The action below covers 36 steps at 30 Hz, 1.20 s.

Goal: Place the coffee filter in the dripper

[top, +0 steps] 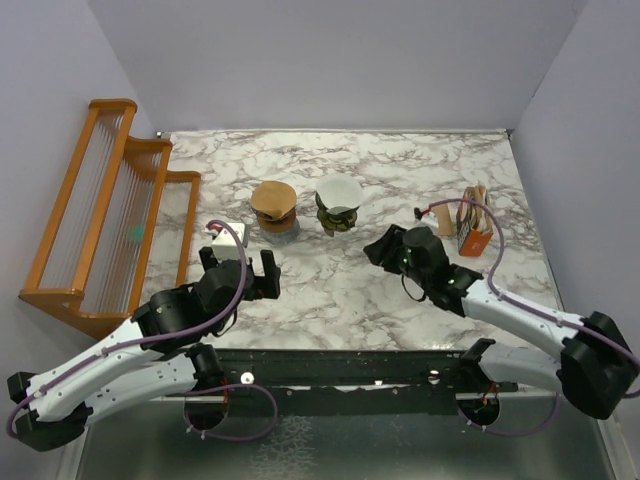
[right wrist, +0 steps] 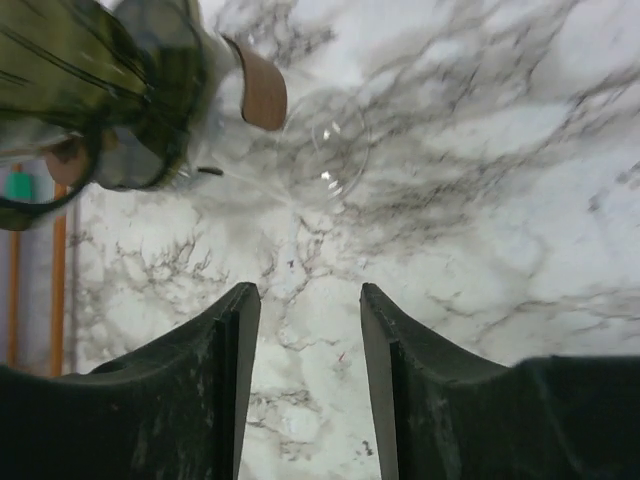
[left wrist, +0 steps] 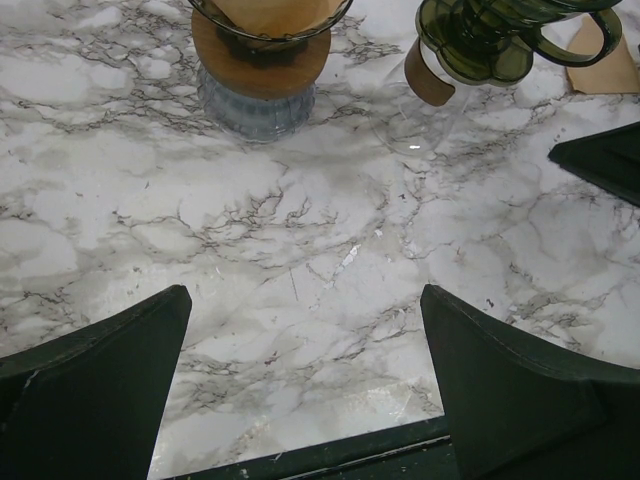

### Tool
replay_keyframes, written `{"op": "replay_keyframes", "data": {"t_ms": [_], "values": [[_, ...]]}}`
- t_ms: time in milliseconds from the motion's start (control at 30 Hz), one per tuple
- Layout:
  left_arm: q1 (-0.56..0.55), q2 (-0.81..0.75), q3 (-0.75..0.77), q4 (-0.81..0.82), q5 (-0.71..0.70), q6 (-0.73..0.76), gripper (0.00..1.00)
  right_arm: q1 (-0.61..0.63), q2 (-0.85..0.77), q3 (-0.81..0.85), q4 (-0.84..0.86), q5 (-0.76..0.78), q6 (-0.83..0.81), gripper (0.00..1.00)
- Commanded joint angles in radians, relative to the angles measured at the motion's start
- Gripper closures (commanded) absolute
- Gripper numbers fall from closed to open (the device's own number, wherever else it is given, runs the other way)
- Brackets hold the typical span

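The white coffee filter (top: 338,192) sits with its round rim up in the mouth of the dark olive-green dripper (top: 337,217), which stands on a clear glass cup (right wrist: 322,150) with a brown band. In the wrist views the dripper (left wrist: 480,40) (right wrist: 100,80) shows its green body and the cup its brown band. My right gripper (top: 374,250) (right wrist: 305,290) is just right of and nearer than the dripper, open, with only marble between its fingers. My left gripper (top: 238,262) (left wrist: 305,305) hangs wide open over bare marble, nearer than the brown disc.
A brown disc on a grey stand (top: 273,210) (left wrist: 262,70) holds a tan paper left of the dripper. An orange holder with tan papers (top: 472,228) stands at the right. A wooden rack (top: 110,210) lines the left edge.
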Motion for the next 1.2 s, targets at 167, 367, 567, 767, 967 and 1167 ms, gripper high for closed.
{"op": "replay_keyframes", "data": {"t_ms": [167, 367, 567, 767, 967, 1167], "values": [[0.004, 0.058, 0.045, 0.039, -0.027, 0.079, 0.01, -0.003, -0.220, 0.232, -0.381, 0.338, -0.362, 0.16], [0.005, 0.150, 0.163, 0.097, -0.059, 0.209, 0.01, -0.004, -0.114, 0.436, -0.499, 0.366, -0.543, 0.00], [0.058, 0.297, 0.297, 0.135, -0.008, 0.297, 0.01, -0.013, -0.006, 0.580, -0.596, 0.374, -0.593, 0.00], [0.361, 0.400, 0.379, 0.148, 0.287, 0.315, 0.01, -0.164, 0.004, 0.651, -0.670, 0.288, -0.608, 0.00], [0.564, 0.394, 0.364, 0.166, 0.412, 0.313, 0.01, -0.365, -0.081, 0.632, -0.715, 0.196, -0.627, 0.00], [0.602, 0.300, 0.267, 0.193, 0.454, 0.286, 0.01, -0.366, -0.299, 0.488, -0.624, 0.056, -0.683, 0.00]]}}
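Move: The green dripper holding the white filter stands about 11 cm ahead of the right hand, 8 to its left and a few centimetres higher. From that hand, the loose brown filter lies some 15 cm ahead and 16 to the right, roughly 10 below, and the filter box 10 ahead and 24 to the right. From the left hand, the green dripper is about 17 cm ahead, 18 right and 6 lower. Up and away from the green dripper, touching nothing, the right hand first climbs about 15 cm, its half-open fingers spreading fully, then swings right, 18 cm in all, its left side rolling down some 35 degrees. Meanwhile the open left hand rises and reaches forward about 12 cm, swerving right and then back left. ##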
